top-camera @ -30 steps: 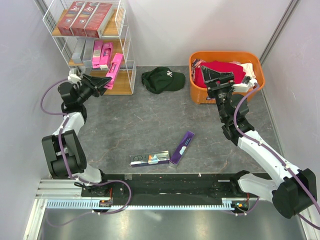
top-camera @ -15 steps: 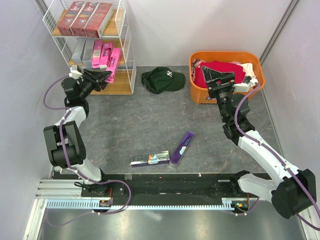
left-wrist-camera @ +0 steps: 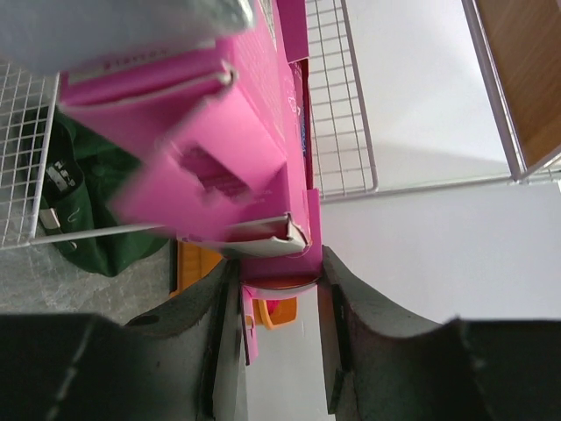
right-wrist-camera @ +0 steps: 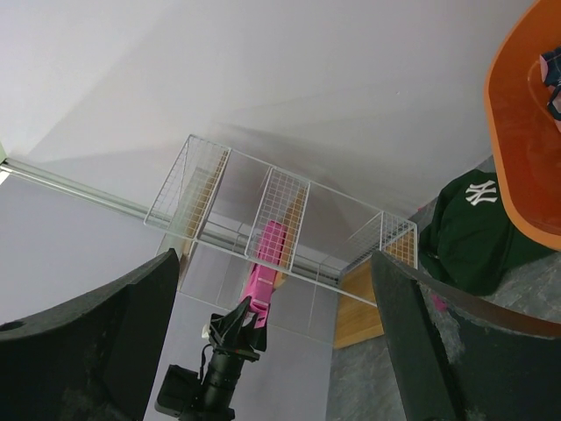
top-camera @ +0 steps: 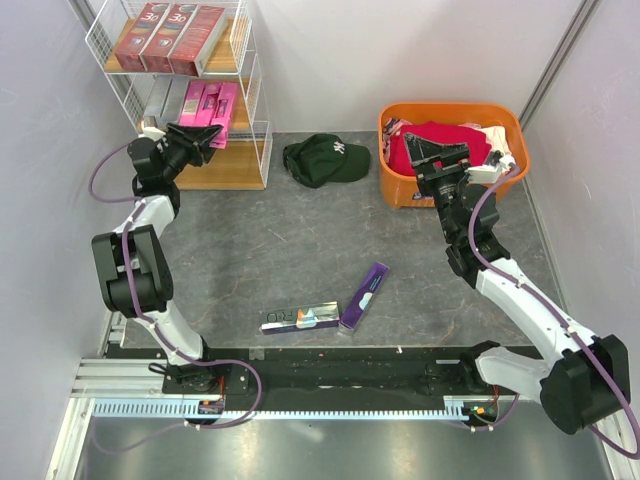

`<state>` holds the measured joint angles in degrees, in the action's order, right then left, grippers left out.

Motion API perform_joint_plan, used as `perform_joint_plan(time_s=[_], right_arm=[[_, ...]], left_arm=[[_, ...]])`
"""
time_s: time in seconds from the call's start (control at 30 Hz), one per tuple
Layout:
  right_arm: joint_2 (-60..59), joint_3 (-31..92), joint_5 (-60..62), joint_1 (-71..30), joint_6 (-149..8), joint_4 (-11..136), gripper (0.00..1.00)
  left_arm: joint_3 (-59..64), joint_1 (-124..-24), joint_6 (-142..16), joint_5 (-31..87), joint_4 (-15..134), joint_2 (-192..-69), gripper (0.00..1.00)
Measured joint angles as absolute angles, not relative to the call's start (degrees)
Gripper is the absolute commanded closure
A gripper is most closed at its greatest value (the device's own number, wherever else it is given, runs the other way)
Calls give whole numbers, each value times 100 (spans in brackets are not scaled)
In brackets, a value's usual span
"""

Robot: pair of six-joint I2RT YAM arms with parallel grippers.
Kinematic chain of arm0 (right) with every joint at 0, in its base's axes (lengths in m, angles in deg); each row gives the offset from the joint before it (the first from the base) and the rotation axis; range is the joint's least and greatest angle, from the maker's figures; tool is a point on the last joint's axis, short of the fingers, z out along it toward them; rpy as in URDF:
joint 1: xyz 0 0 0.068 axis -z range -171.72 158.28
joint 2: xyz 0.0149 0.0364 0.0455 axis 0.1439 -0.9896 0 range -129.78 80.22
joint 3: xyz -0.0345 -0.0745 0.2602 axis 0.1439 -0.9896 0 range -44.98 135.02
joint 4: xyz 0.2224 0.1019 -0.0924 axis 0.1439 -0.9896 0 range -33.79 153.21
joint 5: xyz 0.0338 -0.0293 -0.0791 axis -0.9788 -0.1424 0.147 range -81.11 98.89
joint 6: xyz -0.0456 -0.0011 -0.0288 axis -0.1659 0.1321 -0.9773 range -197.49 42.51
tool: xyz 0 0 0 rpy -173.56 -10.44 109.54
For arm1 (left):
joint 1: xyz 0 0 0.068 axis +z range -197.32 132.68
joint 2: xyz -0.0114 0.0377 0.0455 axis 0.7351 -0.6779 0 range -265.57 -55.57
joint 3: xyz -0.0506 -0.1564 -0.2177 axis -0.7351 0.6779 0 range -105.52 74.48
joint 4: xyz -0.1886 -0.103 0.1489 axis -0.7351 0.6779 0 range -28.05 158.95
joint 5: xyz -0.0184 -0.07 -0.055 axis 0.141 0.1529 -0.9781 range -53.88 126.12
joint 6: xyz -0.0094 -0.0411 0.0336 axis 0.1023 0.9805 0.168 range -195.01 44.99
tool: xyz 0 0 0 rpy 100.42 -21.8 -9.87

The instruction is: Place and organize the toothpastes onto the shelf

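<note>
The shelf (top-camera: 255, 120) stands at the far left corner, with three dark red toothpastes (top-camera: 165, 35) on its top board. On the middle board lie silver-grey boxes (top-camera: 165, 100) and pink ones (top-camera: 197, 100). My left gripper (top-camera: 205, 135) is shut on the end of a pink toothpaste box (top-camera: 224, 103) that reaches in beside them. The left wrist view shows that box (left-wrist-camera: 263, 140) pinched at my left gripper (left-wrist-camera: 277, 263). A holographic box (top-camera: 298, 318) and a purple box (top-camera: 364, 295) lie on the table. My right gripper (top-camera: 440, 155) is open and holds nothing.
A dark green cap (top-camera: 325, 158) lies right of the shelf. An orange tub (top-camera: 450, 108) with clothes stands at the back right, under my right gripper. The shelf's bottom board (top-camera: 235, 170) shows bare wood. Walls close in on both sides.
My left gripper has carried the pink box back, from a tilt in front of the shelf to lying on the middle board beside the other pink boxes. The right arm is still.
</note>
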<state>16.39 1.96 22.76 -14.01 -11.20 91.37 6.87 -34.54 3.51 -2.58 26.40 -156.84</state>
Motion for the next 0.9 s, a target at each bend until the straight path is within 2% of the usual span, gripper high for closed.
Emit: perform_joint_plan(time_s=[0.27,0.37,0.57,0.6,0.63,0.67,0.77,0.9], right_arm=[[1562,196,2237,-1357,-1118,9128,2],[1534,196,2213,-1348,-1120,9119,2],[1495,196,2128,-1329,-1114,9117,2],[1490,196,2117,-1329,-1112,9117,2],[1488,196,2106,-1326,-1107,9113,2],[1488,196,2093,-1324,-1105,9111,2],[1488,196,2055,-1324,-1103,9098,2],[1488,196,2005,-1324,-1103,9095,2]], left_arm=[[333,-3465,353,-138,2690,-15982,96],[245,-3487,355,-94,2723,-16038,89],[160,-3531,355,-11,2769,-16095,57],[160,-3531,355,-13,2769,-16095,45],[158,-3531,353,-18,2773,-16095,40],[158,-3533,346,-24,2773,-16095,26],[160,-3546,279,-44,2832,-16089,4],[298,-3546,158,-50,3005,-15949,0]])
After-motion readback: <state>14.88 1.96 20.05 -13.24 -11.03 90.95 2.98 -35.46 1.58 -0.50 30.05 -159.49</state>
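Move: The left hand holds a pink toothpaste box by its near end, most of it already in on the middle shelf; its place is centred roughly 9 cm ahead, 3 cm to the right and about level. Of the boxes already there, the nearer pink box is about 8 cm ahead and 1 cm left, the farther pink box 8 cm ahead and 4 cm left. The silver boxes lie about 8 cm ahead and 9 cm left. From the idle right hand, that place is some 18 cm ahead, 45 cm left and 9 cm below. Forward and level, the left hand eases the held pink box about 2.5 cm farther onto the middle shelf, alongside the other pink boxes, its wrist barely turning. It pauses there, then spreads its fingers wide and lets go of the box's near end, just starting to sink and draw back by under 1 cm. ##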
